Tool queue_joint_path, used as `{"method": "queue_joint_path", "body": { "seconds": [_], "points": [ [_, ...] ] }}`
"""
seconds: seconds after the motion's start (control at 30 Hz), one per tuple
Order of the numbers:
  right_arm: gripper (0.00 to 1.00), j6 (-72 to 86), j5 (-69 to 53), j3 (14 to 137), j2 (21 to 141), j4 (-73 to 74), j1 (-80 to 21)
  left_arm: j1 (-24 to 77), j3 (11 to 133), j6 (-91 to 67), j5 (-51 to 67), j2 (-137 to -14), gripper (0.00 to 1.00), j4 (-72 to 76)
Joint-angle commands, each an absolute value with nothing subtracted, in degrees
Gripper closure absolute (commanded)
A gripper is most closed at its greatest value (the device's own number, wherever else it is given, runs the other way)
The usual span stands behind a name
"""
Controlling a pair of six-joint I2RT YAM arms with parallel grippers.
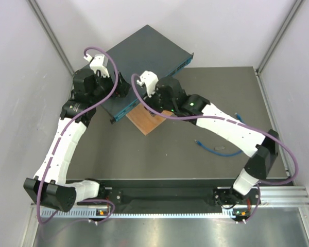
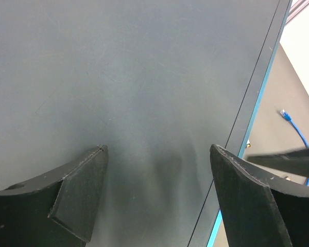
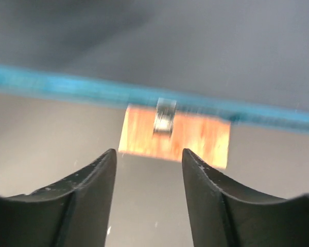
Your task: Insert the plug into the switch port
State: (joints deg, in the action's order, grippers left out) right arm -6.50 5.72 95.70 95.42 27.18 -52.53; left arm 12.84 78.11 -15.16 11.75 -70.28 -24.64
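Observation:
The switch [image 1: 144, 54] is a flat dark teal box lying slantwise at the back of the table, its bright blue front face [image 1: 124, 108] turned to the right front. The plug [image 1: 197, 141] ends a thin blue cable [image 1: 216, 151] that lies loose on the table at the right, far from both grippers. It also shows in the left wrist view [image 2: 284, 113]. My left gripper [image 2: 158, 149] is open and empty, close above the switch's top [image 2: 123, 77] near its front edge. My right gripper [image 3: 149, 152] is open and empty, in front of the blue face [image 3: 92, 87].
An orange-brown wooden square [image 1: 147, 119] lies under the switch's front edge; it shows in the right wrist view [image 3: 195, 136] with a small grey metal piece [image 3: 165, 116] above it, sticking out of the switch's blue front face. Grey walls close in the table on the left, back and right.

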Motion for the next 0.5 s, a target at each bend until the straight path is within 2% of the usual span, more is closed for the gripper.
{"method": "queue_joint_path", "body": {
  "seconds": [0.0,0.13,0.3,0.47],
  "points": [
    [0.46,-8.43,0.64,92.12,88.69,27.86,-51.07,12.83,76.64,-16.35,13.01,-70.75,0.15,-26.46],
    [0.48,-8.96,-3.69,87.63,85.79,29.35,-48.08,12.83,76.73,-16.35,13.10,-70.93,0.16,-26.54],
    [0.69,-7.82,-7.28,87.36,85.51,28.83,-45.62,12.83,76.56,-16.26,13.36,-70.84,0.16,-26.28],
    [0.73,-5.02,-9.58,91.48,89.20,28.04,-45.70,12.83,76.29,-16.26,13.45,-70.84,0.17,-26.02]
  ]
}}
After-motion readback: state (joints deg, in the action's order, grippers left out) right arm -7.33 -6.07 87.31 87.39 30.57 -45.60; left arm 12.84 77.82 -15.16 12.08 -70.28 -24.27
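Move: The plug sticks out of the switch's front face just off my open right fingertips, about 2 cm ahead, 2 cm to the left and 1 cm lower. The switch's middle lies some 12 cm ahead and 8 cm left of that hand, at about its height; the wooden board is far below, roughly 26 cm down, 3 cm ahead and straight in line sideways. From my left hand the plug is about 4 cm back, 12 cm right and 5 cm lower. Already free of the plug, my right hand backs off from it and swings to my right along the outside of the switch's front, about 5 cm in all, sinking a little. On the way I bring the empty fingers together to roughly half their gap and tip them down some 5 degrees, slowing to a near stop at the end. ##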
